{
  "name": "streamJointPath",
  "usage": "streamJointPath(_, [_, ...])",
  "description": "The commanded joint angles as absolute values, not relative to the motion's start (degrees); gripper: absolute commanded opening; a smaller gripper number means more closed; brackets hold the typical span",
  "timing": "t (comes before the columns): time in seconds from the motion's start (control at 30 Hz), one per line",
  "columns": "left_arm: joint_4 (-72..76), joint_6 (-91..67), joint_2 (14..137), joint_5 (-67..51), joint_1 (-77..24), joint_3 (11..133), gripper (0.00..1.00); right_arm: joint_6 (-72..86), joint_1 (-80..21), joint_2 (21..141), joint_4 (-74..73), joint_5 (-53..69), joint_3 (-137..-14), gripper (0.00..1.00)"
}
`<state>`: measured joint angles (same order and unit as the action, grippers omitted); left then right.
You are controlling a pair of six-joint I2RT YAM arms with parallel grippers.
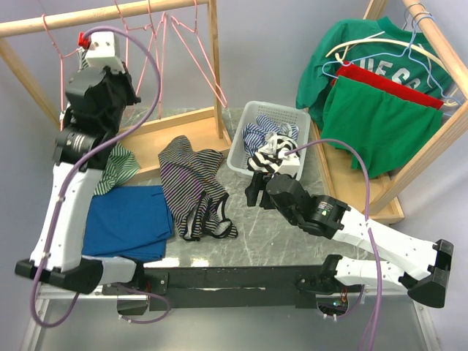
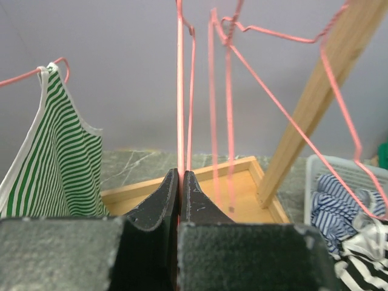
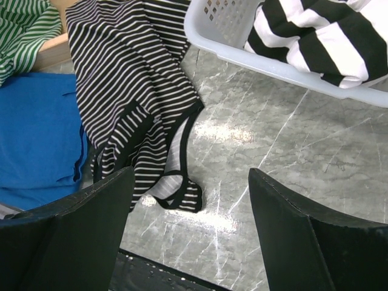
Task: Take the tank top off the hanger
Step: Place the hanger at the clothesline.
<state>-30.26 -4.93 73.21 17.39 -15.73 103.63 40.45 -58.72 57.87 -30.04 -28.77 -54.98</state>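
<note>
A green-and-white striped tank top [image 2: 57, 163] [image 1: 117, 170] hangs by one strap from the end of a pink wire hanger [image 2: 24, 76] at the left; its lower part shows under my left arm. My left gripper [image 2: 180, 173] is raised by the wooden rail, shut on an upright pink hanger wire [image 2: 180, 91]. I cannot tell if that wire belongs to the hanger carrying the top. My right gripper [image 3: 191, 173] is open and empty, well above the marble table [image 3: 285, 157]. It is just right of a black-and-white striped tank top [image 3: 130, 91] lying crumpled there [image 1: 191, 186].
Several empty pink hangers [image 1: 190, 44] dangle from the wooden rack [image 1: 110, 14]. A blue garment [image 1: 128, 219] lies at the near left. A white basket [image 1: 241, 142] of striped clothes stands mid-table. A second rack at the right carries a green sweater [image 1: 365, 58].
</note>
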Motion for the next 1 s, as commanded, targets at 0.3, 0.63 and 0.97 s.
streamJointPath(0.3, [-29.36,-6.77,72.07,16.00,-14.24,97.83,0.01,40.69,-58.80,57.48,-29.09,-28.30,-56.07,0.83])
streamJointPath(0.63, [-30.76,-8.70,70.67,14.06,-14.24,96.77,0.14,40.43,-58.80,60.55,-28.83,-25.93,-57.30,0.84])
streamJointPath(0.97, [-30.23,-8.79,67.68,15.55,-14.24,95.10,0.76,40.61,-58.80,61.61,-28.65,-24.52,-57.22,0.85])
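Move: The left hand grips the empty pink hanger low down. The spot on the clothesline for its hook is about 6 cm ahead, straight in line and some 15 cm above the fingers. The next empty pink hanger is about 8 cm to the right and 8 cm ahead, roughly level; the green-striped tank top hangs about 14 cm left, 8 cm ahead and 8 cm lower. From the right hand, that clothesline spot is roughly 31 cm left, 20 cm ahead and 42 cm up. Down about 5 cm, after a first small push forward towards the clothesline, the left hand lowers the held pink hanger to set its hook over the rod, tipping slightly downward. It then stays at that height, opens its fingers wide to let go of the hanger, and eases back about 2 cm. The open right hand sinks some 2 cm and drifts slightly left, empty. ##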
